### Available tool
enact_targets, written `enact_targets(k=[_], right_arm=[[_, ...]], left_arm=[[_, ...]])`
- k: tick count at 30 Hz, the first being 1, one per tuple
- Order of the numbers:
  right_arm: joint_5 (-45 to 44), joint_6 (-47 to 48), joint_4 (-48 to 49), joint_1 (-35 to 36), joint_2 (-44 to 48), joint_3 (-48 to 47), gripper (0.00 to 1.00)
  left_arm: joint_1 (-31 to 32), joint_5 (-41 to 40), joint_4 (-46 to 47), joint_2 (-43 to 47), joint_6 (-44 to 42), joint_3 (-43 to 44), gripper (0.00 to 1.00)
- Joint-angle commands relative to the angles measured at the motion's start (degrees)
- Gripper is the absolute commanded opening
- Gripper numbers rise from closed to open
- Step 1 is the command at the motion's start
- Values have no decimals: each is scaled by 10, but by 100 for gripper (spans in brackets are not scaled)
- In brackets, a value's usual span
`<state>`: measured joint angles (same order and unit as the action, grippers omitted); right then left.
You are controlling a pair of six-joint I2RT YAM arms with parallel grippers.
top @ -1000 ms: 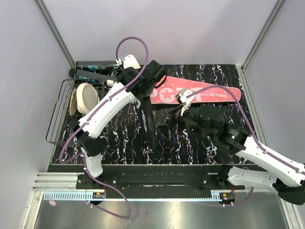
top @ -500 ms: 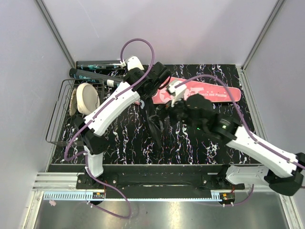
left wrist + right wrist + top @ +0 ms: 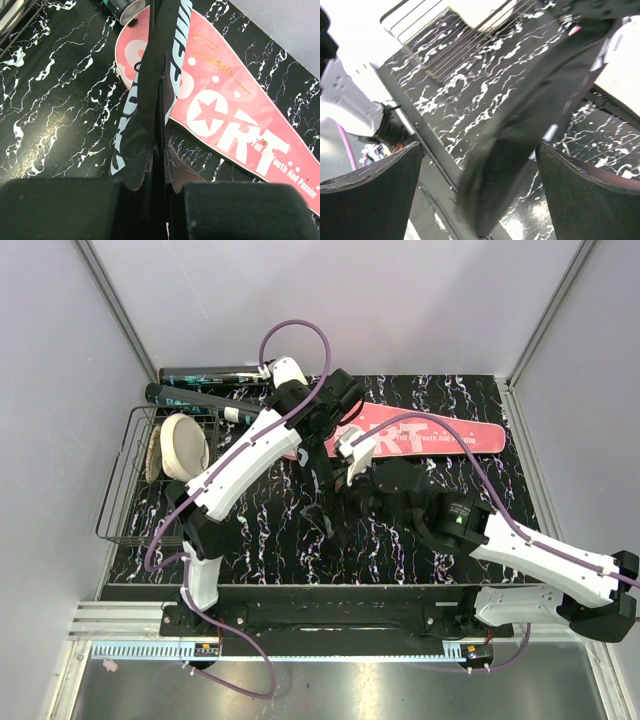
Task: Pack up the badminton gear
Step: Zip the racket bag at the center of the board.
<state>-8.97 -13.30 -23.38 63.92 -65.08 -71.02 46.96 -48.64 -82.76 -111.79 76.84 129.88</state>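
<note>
My left gripper [image 3: 325, 432] is shut on the zip edge of the black "CROSSWAY" bag [image 3: 327, 490], which hangs down from it over the table's middle. In the left wrist view the gripper [image 3: 161, 182] pinches the bag [image 3: 150, 80] by its zip seam. The pink "SPORT" racket case [image 3: 430, 432] lies flat behind it, also in the left wrist view [image 3: 235, 117]. My right gripper [image 3: 352, 466] is open beside the bag; in its own view the gripper [image 3: 480, 192] has the blurred bag's end [image 3: 520, 150] between its wide fingers. Two dark tubes [image 3: 200, 375] lie at the back left.
A black wire basket [image 3: 125, 475] stands at the left edge with a cream round disc [image 3: 185, 445] in it; its wires show in the right wrist view [image 3: 450, 35]. One tube's open end [image 3: 127, 7] lies near the case's tip. Grey walls close the back and sides.
My right arm has swung left and forward, bringing its open gripper up to the hanging bag. The left gripper has shifted slightly right and back, still holding the bag.
</note>
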Motion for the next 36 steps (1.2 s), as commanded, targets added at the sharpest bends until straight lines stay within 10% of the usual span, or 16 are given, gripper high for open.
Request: enact_targets(k=[1, 7, 13, 17, 19, 24, 29, 36], right_arm=[[-19, -19, 12, 36, 16, 0, 100], [-266, -50, -54, 38, -48, 8, 90], [-361, -39, -34, 38, -48, 21, 25], [-333, 23, 18, 37, 13, 63, 0], [-284, 84, 55, 34, 68, 88, 0], [-149, 184, 83, 3, 180, 141, 0], [-57, 204, 70, -28, 288, 194, 0], [-1, 169, 1, -33, 316, 196, 0]], left_arm=[[-7, -69, -44, -8, 20, 40, 0], [-6, -59, -52, 1, 30, 42, 0], [-3, -30, 8, 64, -8, -10, 2], [-1, 42, 234, 197, -217, -180, 76], [-2, 97, 421, 304, -368, -308, 99], [-6, 351, 729, 524, -650, -512, 99], [-43, 621, 708, 570, -815, -582, 99], [-48, 668, 702, 558, -1054, -677, 99]])
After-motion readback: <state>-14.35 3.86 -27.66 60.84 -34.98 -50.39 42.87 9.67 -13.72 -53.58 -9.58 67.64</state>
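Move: The right hand, empty and open, has the hanging tail of the black racket bag about 4 cm ahead, 3 cm to its right and 6 cm below. From this hand, on the table some 29 cm lower, the pink cover's middle is roughly 27 cm ahead and 17 cm right, the grey tube about 34 cm ahead and 34 cm left. The left hand still grips the black bag farther up, the tail roughly 13 cm back, 4 cm right and 4 cm below it. The right hand dips about 6 cm, pinches the tail, pulls right; the left releases, retreating back and up. ##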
